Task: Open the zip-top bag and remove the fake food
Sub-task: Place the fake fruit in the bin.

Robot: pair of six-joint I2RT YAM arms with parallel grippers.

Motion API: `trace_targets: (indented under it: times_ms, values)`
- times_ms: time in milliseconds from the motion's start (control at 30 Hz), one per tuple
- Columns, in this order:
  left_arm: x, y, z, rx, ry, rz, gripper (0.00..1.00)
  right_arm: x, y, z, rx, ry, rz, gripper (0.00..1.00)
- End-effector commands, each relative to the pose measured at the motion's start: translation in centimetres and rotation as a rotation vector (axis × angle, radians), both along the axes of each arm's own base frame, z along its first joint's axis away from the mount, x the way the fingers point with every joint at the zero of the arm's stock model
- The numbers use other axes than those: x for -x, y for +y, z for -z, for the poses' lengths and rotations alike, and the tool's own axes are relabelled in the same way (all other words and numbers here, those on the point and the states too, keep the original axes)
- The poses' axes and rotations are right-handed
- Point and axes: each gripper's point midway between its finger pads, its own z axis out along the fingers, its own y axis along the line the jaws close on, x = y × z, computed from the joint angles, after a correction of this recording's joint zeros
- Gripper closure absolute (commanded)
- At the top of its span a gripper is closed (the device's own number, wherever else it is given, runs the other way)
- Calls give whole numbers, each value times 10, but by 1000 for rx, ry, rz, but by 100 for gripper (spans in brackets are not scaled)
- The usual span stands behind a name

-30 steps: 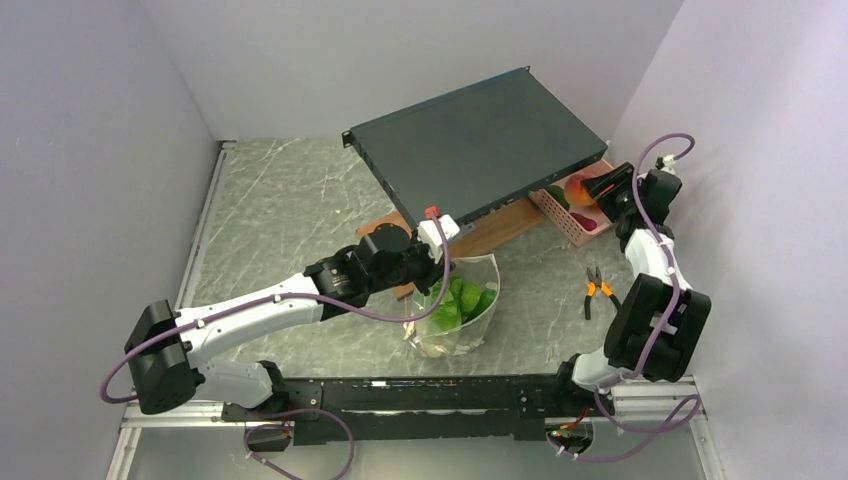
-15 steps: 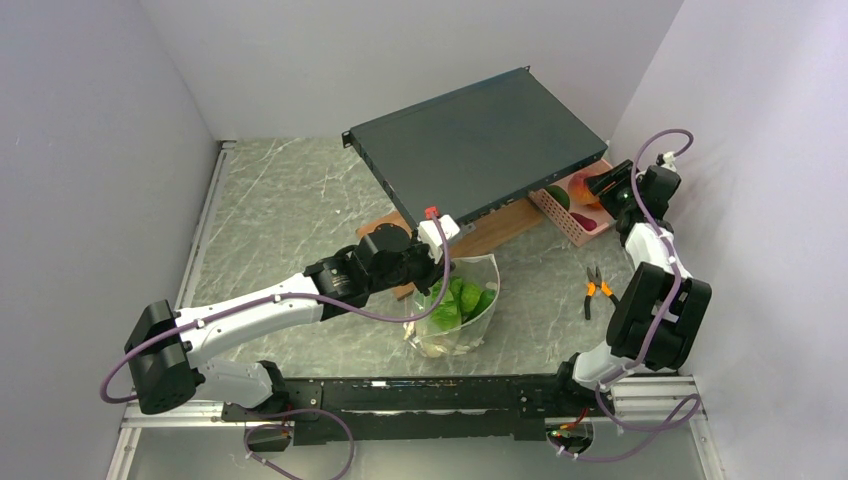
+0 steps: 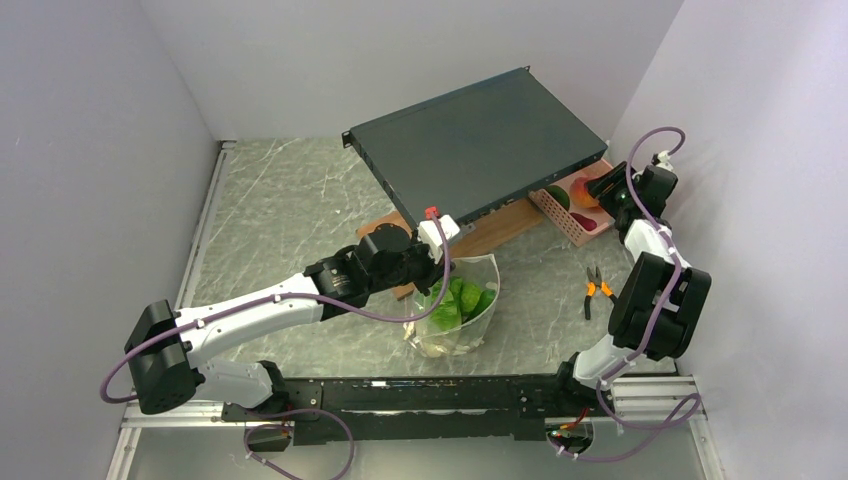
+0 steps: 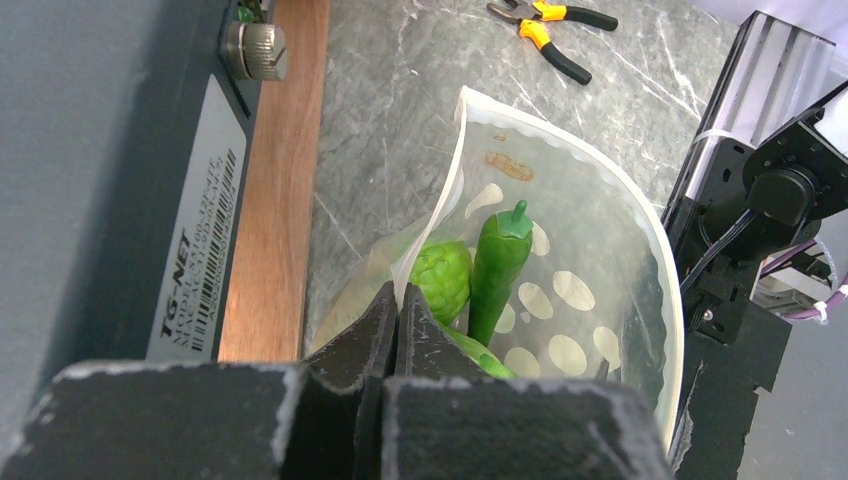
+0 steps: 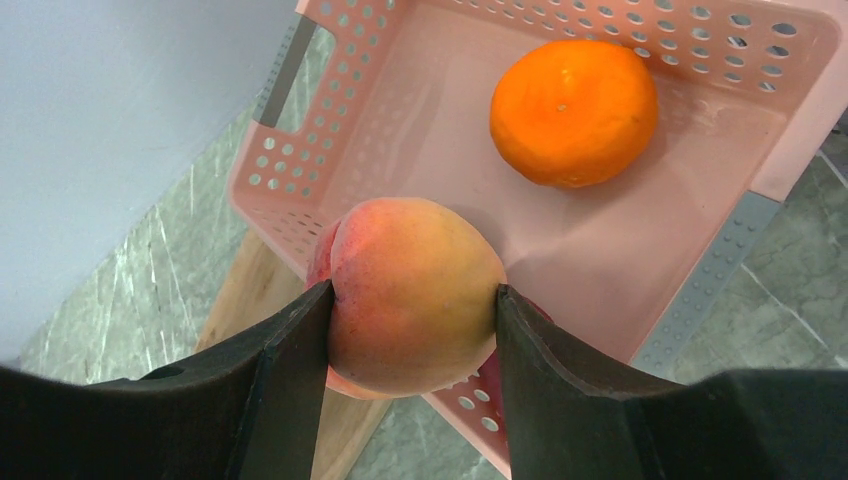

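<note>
The zip-top bag [image 3: 452, 338] stands open on the table, with green fake food [image 3: 458, 300] inside. My left gripper [image 3: 434, 272] is shut on the bag's far rim. In the left wrist view the bag [image 4: 600, 250] holds a green pepper [image 4: 497, 262] and a bumpy green round piece [image 4: 443, 278] just beyond my left gripper [image 4: 397, 297]. My right gripper [image 5: 412, 291] is shut on a peach [image 5: 415, 260], held above the pink basket [image 5: 400, 110]. An orange [image 5: 573, 112] lies in that basket. Overhead, the right gripper [image 3: 600, 186] hangs over the basket [image 3: 562, 218].
A dark flat rack unit [image 3: 480, 140] leans over a wooden board [image 3: 492, 233] behind the bag. Orange-handled pliers [image 3: 596, 288] lie on the marble table to the right. The basket sits against the right wall, partly under the rack unit.
The right wrist has shifted slightly down over the basket with the peach still in its grip. The left arm and the bag have not moved.
</note>
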Motion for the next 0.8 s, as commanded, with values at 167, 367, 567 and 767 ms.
trace_targets:
  times_ms: [167,367,567,767]
  values:
    - [-5,-10,-1,-2,8,13,100,-13,-14,-10,102,-28,-2,48]
    - [-4,-9,-1,0,11,11,100,-12,-13,-6,108,-20,-16,35]
    - [-4,-10,-1,0,10,13,100,-12,-13,-6,118,-14,-25,17]
    - [-3,-9,-2,3,11,15,100,-9,-10,-8,124,-17,-41,14]
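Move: The right hand already holds the peach low over the pink bin, whose middle lies about 2 cm ahead, 2 cm to the right and 6 cm below. Inside, the orange sits some 6 cm ahead and 6 cm right, the avocado about 1 cm ahead and 3 cm left, and the eggplant 4 cm back and 2 cm right. From the left hand, the bin is roughly 25 cm ahead, 36 cm right and 14 cm lower. The right hand lets go of the peach. It first eases about 1.5 cm down into the bin, drifting nearly 1 cm right, with a slight roll of some 5 degrees that dips its left side. As the descent ends the fingers spread from around half open to nearly wide, then stay open around the spot without pulling back. ##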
